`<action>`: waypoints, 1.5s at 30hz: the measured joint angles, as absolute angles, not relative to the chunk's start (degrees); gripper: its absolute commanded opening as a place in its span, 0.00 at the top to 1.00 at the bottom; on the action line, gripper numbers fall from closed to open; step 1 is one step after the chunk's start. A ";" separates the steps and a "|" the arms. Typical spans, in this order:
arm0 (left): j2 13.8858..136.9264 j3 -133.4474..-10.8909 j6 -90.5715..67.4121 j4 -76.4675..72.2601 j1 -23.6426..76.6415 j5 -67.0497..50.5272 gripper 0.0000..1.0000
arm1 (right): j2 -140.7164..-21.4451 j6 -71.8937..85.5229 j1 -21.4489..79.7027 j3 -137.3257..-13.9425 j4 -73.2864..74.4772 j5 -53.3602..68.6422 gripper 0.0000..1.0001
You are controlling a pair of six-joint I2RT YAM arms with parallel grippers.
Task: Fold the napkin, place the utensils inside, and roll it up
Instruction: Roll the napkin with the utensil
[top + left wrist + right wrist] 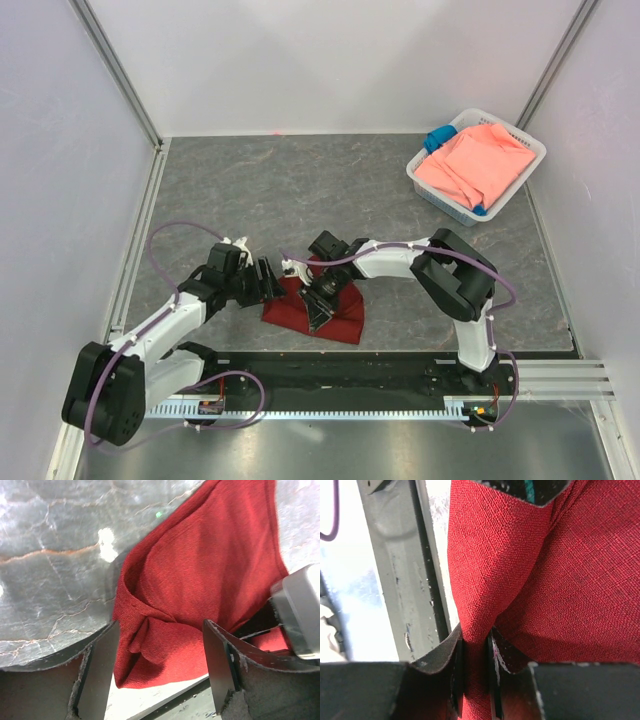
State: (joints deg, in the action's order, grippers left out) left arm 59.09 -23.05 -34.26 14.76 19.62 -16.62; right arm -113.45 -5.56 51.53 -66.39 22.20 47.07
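The maroon napkin lies bunched near the table's front edge, between both arms. My right gripper is shut on a fold of the napkin, the cloth pinched between its fingertips. My left gripper is open at the napkin's left side; in the left wrist view the folded cloth corner lies between its spread fingers, not gripped. No utensils are in view.
A white basket at the back right holds a salmon-pink cloth and a small blue cloth. The black front rail runs just below the napkin. Enclosure walls stand on the left, right and back.
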 measured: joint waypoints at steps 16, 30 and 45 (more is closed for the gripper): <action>55.29 -21.04 -34.70 14.70 21.34 -15.05 0.29 | -116.40 -5.67 50.39 -68.42 24.91 51.44 0.72; 56.42 -20.93 -35.33 16.60 22.55 -10.63 0.35 | -117.19 -5.78 50.09 -69.06 25.71 52.36 0.72; 58.98 -17.41 -37.69 9.21 22.63 -15.64 0.91 | -118.24 -5.76 49.76 -69.91 27.64 53.76 0.69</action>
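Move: The napkin roll's loose left end lies some 3 cm below the left hand, about 3 cm back and 1 cm left. The place on the roll that the right hand already grips is roughly 7 cm back and 9 cm right of the left hand; the napkin's right near corner is about 10 cm back and 18 cm right. From the right hand, the left end lies about 10 cm left and 4 cm ahead, roughly level. The roll's loose left end gets taken between the left fingers: after a dip of about a centimetre, a small lift and another dip, the hand sinks onto it, ending about 2 cm lower and 1.5 cm back, its wide-open fingers closing most of the way to pinch the cloth. The right hand keeps its grip almost in place, tipping its fingertips some 10 degrees back towards the base. ##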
